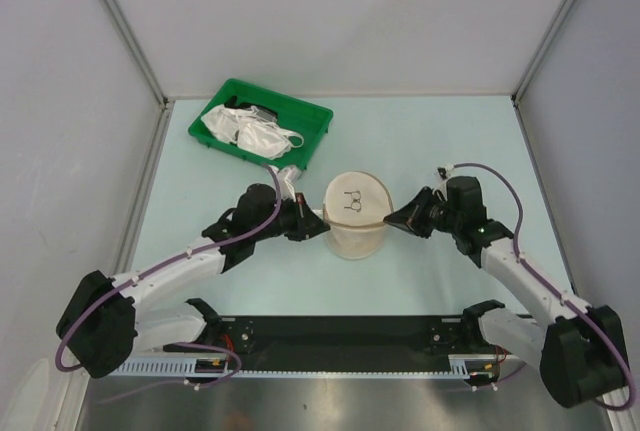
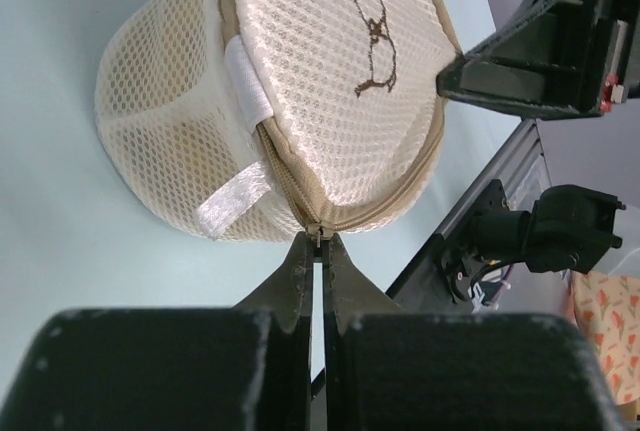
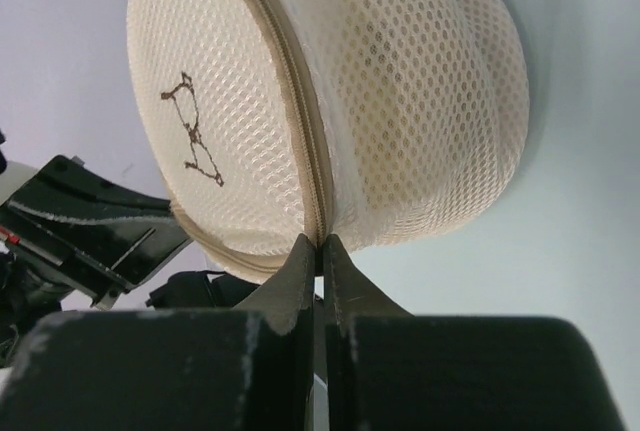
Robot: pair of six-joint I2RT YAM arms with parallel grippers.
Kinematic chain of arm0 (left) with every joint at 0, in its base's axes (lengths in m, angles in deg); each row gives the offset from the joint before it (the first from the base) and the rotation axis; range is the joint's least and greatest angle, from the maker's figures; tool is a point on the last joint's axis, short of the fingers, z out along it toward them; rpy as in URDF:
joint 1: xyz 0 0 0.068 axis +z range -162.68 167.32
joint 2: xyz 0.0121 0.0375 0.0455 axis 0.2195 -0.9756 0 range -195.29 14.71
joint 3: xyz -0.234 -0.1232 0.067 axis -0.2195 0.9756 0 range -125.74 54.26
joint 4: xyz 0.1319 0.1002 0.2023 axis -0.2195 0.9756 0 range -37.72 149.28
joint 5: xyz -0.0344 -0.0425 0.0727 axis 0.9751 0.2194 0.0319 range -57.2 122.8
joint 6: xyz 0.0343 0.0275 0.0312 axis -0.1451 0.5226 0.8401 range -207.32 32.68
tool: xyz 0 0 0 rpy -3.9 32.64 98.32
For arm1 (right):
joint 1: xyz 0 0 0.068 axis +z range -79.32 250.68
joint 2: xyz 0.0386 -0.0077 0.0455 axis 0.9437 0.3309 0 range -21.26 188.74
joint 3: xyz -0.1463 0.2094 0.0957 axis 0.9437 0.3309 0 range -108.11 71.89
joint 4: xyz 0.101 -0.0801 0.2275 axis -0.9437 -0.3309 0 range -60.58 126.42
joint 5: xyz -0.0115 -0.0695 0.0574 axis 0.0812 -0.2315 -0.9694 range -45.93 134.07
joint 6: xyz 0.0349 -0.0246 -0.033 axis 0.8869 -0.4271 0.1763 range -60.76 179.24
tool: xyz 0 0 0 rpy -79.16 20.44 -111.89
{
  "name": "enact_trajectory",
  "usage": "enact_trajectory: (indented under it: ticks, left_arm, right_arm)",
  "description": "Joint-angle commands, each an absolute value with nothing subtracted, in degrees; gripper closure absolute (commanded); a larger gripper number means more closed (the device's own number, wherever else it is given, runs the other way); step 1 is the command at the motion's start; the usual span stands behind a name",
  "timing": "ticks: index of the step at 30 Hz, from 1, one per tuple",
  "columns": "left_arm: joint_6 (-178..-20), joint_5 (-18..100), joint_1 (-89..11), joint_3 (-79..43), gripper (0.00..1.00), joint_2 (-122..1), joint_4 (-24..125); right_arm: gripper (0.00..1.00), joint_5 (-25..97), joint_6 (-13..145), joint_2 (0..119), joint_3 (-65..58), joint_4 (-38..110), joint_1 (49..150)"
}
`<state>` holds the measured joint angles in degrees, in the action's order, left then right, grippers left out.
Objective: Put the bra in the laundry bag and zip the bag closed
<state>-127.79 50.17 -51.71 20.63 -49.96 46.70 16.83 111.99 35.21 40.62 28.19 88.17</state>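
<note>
The round beige mesh laundry bag (image 1: 357,213) stands on the table between both arms, the face with the dark bra drawing tilted upward. In the left wrist view my left gripper (image 2: 320,242) is shut on the small metal zip pull at the bag's (image 2: 330,81) tan rim. In the right wrist view my right gripper (image 3: 320,243) is shut on the zip seam at the opposite side of the bag (image 3: 400,81). The zip looks closed along the rim that shows. From above, the left gripper (image 1: 322,224) and right gripper (image 1: 389,219) flank the bag. The mustard-yellow bra is hidden.
A green plastic tray (image 1: 292,102) holding shiny white bras (image 1: 245,129) sits at the back left, close behind my left arm. Grey enclosure walls ring the pale blue table. A black rail runs along the near edge.
</note>
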Motion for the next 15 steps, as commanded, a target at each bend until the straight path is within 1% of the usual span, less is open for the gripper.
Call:
enact_trajectory:
  ticks: [1,3,4,5,6,7,9,10,12,15]
  left_arm:
    - [-126.8,48.5,-53.7,18.8,1.0,-49.1,47.5]
    - [-128.8,48.1,-56.4,18.4,1.0,-49.8,45.8]
    - [-129.7,48.0,-57.0,18.5,1.0,-50.3,44.9]
    - [-130.6,48.0,-57.8,18.7,1.0,-51.4,43.2]
    - [-132.2,48.0,-58.0,18.7,1.0,-52.0,42.6]
    - [-132.8,48.0,-58.1,18.7,1.0,-52.6,42.0]
    - [-134.1,47.9,-58.4,18.5,1.0,-54.2,40.4]
    - [-134.3,48.0,-58.4,18.4,1.0,-54.5,40.0]
    - [-134.3,48.3,-58.7,17.4,1.0,-55.9,39.2]
    - [-133.7,48.6,-59.7,15.9,1.0,-57.5,39.2]
  right_arm:
    - [1.0,16.7,107.0,42.5,35.1,33.0,86.9]
    - [0.98,17.4,106.0,44.8,32.1,31.7,87.0]
    - [0.8,17.4,105.2,46.6,31.0,30.6,86.9]
    - [0.67,16.9,103.6,47.5,28.9,29.1,87.3]
    - [0.57,16.5,102.9,48.0,28.2,25.6,87.5]
    - [0.43,16.6,102.6,47.9,27.9,24.3,88.2]
    - [0.34,18.5,103.9,44.7,29.6,22.5,91.4]
    - [0.29,21.3,104.7,42.6,30.7,22.3,92.6]
    - [0.26,24.1,108.3,37.0,32.6,22.1,96.1]
    - [0.25,25.4,114.0,32.0,37.2,26.4,98.4]
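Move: Both hands still pinch the closed-over laundry bag by its zipped rim. Its middle lies about 7 cm to the right of the left hand, 2 cm farther out and 3 cm lower. From the right hand, the bag's middle is some 6 cm to the left, 2 cm ahead and 3 cm below, with the left gripper about 13 cm to the left and level with it. The green tray stands roughly 26 cm ahead of the left hand, 16 cm to its left and 8 cm lower. Forward first, the right hand draws its pinched side of the rim out about 4 cm, opens wide and lets go, then comes back about as far, drifting 2 cm left and rising. Meanwhile the left hand, fingers still shut on the zip rim, goes right, back and slightly down, carrying its side towards the right hand. ##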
